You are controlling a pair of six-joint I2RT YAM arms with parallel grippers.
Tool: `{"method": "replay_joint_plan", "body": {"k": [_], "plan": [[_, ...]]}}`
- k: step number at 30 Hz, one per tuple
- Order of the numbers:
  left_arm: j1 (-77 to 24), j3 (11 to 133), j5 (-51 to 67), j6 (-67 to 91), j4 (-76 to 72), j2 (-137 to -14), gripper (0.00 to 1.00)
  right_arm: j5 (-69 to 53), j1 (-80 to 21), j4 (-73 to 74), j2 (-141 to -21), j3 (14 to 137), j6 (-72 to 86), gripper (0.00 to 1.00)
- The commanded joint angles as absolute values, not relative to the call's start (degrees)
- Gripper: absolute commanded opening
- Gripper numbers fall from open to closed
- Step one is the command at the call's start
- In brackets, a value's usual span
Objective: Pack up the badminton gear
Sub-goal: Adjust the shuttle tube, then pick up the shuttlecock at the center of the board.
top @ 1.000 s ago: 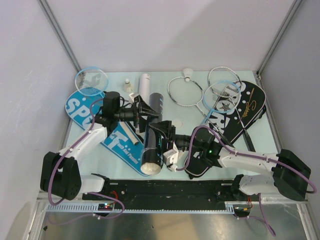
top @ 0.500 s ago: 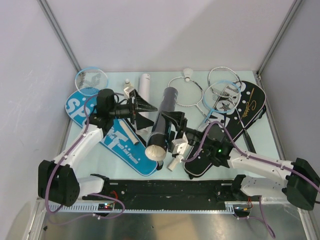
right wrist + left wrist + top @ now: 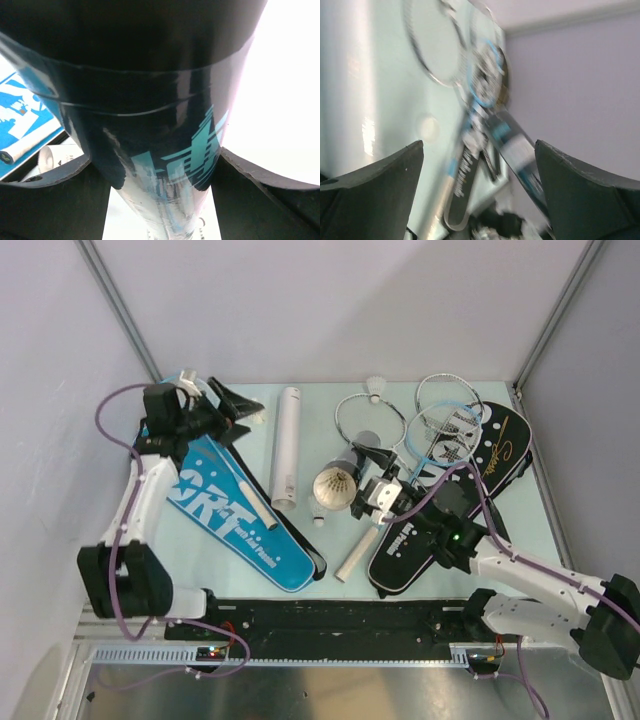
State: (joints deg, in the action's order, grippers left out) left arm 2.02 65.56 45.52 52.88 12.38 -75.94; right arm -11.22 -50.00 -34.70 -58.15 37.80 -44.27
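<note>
My right gripper [image 3: 368, 475] is shut on the black tube [image 3: 338, 485]. It holds the tube tilted up above the table, its open end facing the top camera with white shuttlecock feathers inside. In the right wrist view the tube [image 3: 150, 75] fills the gap between the fingers [image 3: 250, 175]. My left gripper [image 3: 238, 412] stands open and empty at the far left, above the blue SPORT cover [image 3: 235, 515]. The left wrist view is blurred; its fingers [image 3: 385, 195] are wide apart. A white tube [image 3: 287, 445] lies between the arms. Silver and light blue rackets [image 3: 440, 430] overlap at the back right.
A black cover [image 3: 500, 450] lies at the right under the rackets, and it runs on under my right arm. One shuttlecock [image 3: 376, 388] sits by the back wall. A white racket handle [image 3: 358, 555] lies near the front.
My left gripper has opened wider and swung back to the far left. The right gripper has tipped the tube up and carried it right.
</note>
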Motion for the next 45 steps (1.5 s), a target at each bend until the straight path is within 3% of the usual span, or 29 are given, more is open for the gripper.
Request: {"method": "replay_joint_plan", "body": {"k": [1, 11, 23, 34, 45], "plan": [[4.29, 76.07, 26.41, 37.89, 21.24, -85.23, 0.94, -6.55, -48.43, -36.44, -55.2, 39.64, -31.97, 0.24], [5.27, 99.48, 11.27, 32.16, 23.44, -111.47, 0.88, -8.08, -45.21, -31.81, -51.32, 40.61, -21.91, 0.25], [3.04, 123.32, 13.17, 32.85, 23.34, -133.74, 0.84, -9.95, -44.69, -35.34, -51.83, 41.48, -21.97, 0.24], [1.17, 122.59, 14.56, 36.77, 23.33, -137.58, 0.8, -10.45, -44.48, -34.6, -51.16, 41.48, -22.56, 0.24], [0.53, 120.88, 10.36, 34.57, 23.3, -136.23, 0.53, -10.2, -44.44, -31.56, -48.75, 41.4, -22.92, 0.24]]}}
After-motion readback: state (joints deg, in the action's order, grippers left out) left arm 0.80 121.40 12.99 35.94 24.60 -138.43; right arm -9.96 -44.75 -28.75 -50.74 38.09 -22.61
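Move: The standing shuttlecock I want lies about 27 cm ahead of my empty left hand, 6 cm to its left and 24 cm below. The white tube's middle is some 9 cm to the right of that shuttlecock and 12 cm nearer; the blue racket's head is about level with it, 22 cm to its left. The blue bag's middle lies roughly 29 cm nearer than it and 9 cm left. From my right hand, already holding the black tube, the shuttlecock is about 40 cm ahead, 27 left and 29 below. I sweep my left hand forward and down to the standing shuttlecock, about 26 cm out and 20 cm down, swinging left and then coming back a little right, the wrist rolling left side up; near the cork its wide-open fingers draw in to about half. My right hand keeps its grip on the black tube, shifts about 3 cm right and tips the mouth away from me, some 20 degrees, then nearly holds. ##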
